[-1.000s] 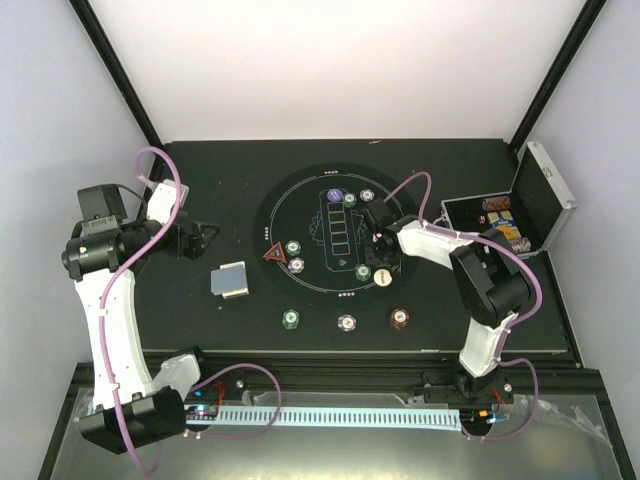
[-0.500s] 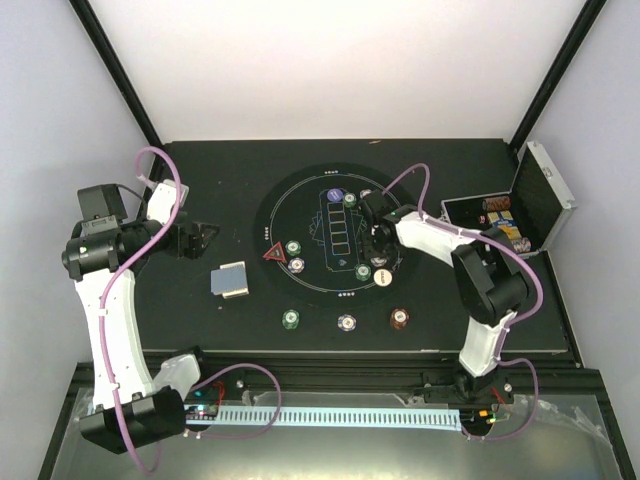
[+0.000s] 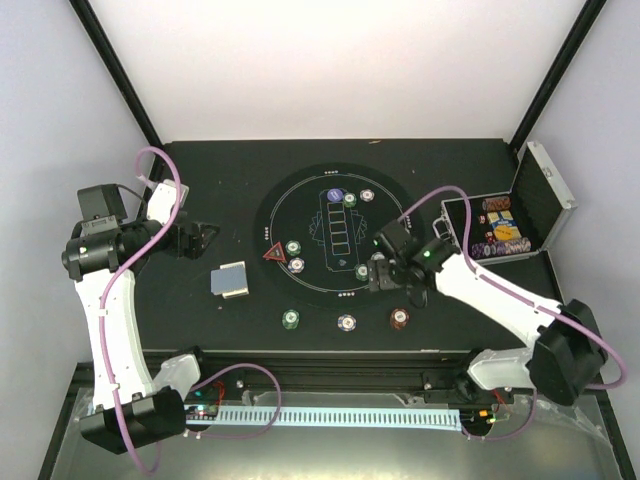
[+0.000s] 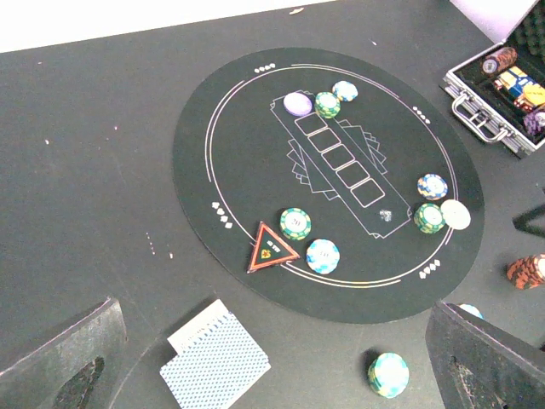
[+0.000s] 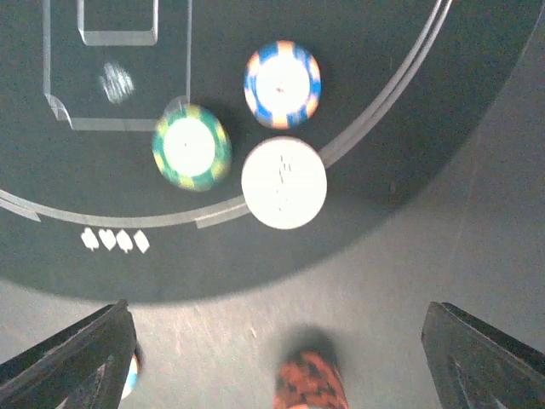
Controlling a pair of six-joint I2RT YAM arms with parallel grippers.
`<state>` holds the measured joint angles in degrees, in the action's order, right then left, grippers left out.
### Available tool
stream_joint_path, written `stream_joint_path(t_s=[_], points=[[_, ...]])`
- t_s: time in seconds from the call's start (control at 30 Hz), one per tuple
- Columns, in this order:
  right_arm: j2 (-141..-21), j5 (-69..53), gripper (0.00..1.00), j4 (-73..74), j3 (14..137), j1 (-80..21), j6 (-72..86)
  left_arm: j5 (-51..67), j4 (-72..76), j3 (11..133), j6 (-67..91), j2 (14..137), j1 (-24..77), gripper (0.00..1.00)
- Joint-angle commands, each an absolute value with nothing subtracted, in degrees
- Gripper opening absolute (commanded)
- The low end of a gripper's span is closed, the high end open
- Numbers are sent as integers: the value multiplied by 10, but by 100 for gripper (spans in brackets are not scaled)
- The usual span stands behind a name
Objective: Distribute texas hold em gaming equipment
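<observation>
On the round black mat (image 3: 300,215) lie the red triangle marker (image 3: 274,254), with a green chip (image 3: 293,247) and a pale blue chip (image 3: 296,265) beside it. The card deck (image 3: 229,280) rests left of the mat. My right gripper (image 3: 395,283) hovers open over the mat's near right edge. Its wrist view shows the white button (image 5: 283,182), a green chip (image 5: 191,146) and a blue chip (image 5: 282,83) on the mat. A maroon chip stack (image 5: 311,383) stands on the table below, between the fingers (image 5: 490,358). My left gripper (image 3: 200,238) is open and empty, high above the deck (image 4: 215,356).
The open silver case (image 3: 510,225) with more chips sits at the right edge. Three chips (image 3: 350,199) sit at the mat's far side. Off the mat, along the near side, stand a green stack (image 3: 290,319), a pale stack (image 3: 346,323) and the maroon stack (image 3: 400,319).
My right gripper opened wider and drew back from over the mat's right side toward its near right edge, its elbow swinging out right. The left arm stayed still.
</observation>
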<state>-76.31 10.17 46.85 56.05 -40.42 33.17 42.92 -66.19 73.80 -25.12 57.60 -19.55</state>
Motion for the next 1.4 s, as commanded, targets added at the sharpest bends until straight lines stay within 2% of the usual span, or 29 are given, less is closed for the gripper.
stream_joint_path(t_s=[0.0, 0.13, 0.33, 0.5, 0.97, 1.37], points=[[-717, 103, 96, 520, 500, -438, 399, 447, -665, 744, -259, 569, -198, 99], [-688, 75, 93, 500, 441, -452, 428, 444, -666, 740, -262, 567, -198, 99], [-690, 53, 74, 463, 394, -466, 447, 440, -668, 744, -264, 566, -198, 99], [-708, 53, 73, 454, 393, -476, 447, 442, -668, 749, -261, 565, -198, 99], [-717, 57, 60, 439, 373, -477, 449, 439, -671, 748, -265, 560, -198, 99], [-710, 65, 44, 449, 380, -476, 449, 444, -672, 747, -265, 559, -198, 99]])
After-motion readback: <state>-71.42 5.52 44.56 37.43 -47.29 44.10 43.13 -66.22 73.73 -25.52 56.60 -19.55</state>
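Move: The red chip stack stands about 9 cm back and 2 cm to the right of the empty right hand, its middle some 8 cm below. The white dealer button lies about 2 cm ahead and 1 cm left, 11 cm down; the green chips by it are 4 cm ahead and 6 cm left, and the blue-white stack outside the circle is 10 cm back and 10 cm left. From the left hand the red stack is roughly 43 cm right, 9 cm back and 28 cm lower. The red chip stack ends up between the right fingertips: the hand sweeps back about 9 cm while sinking 8 cm and drifting a little right, quick at first, then easing down the last centimetre. Its wrist tips some 10 degrees steeper, and the wide-open fingers narrow to about half around the stack's sides. ##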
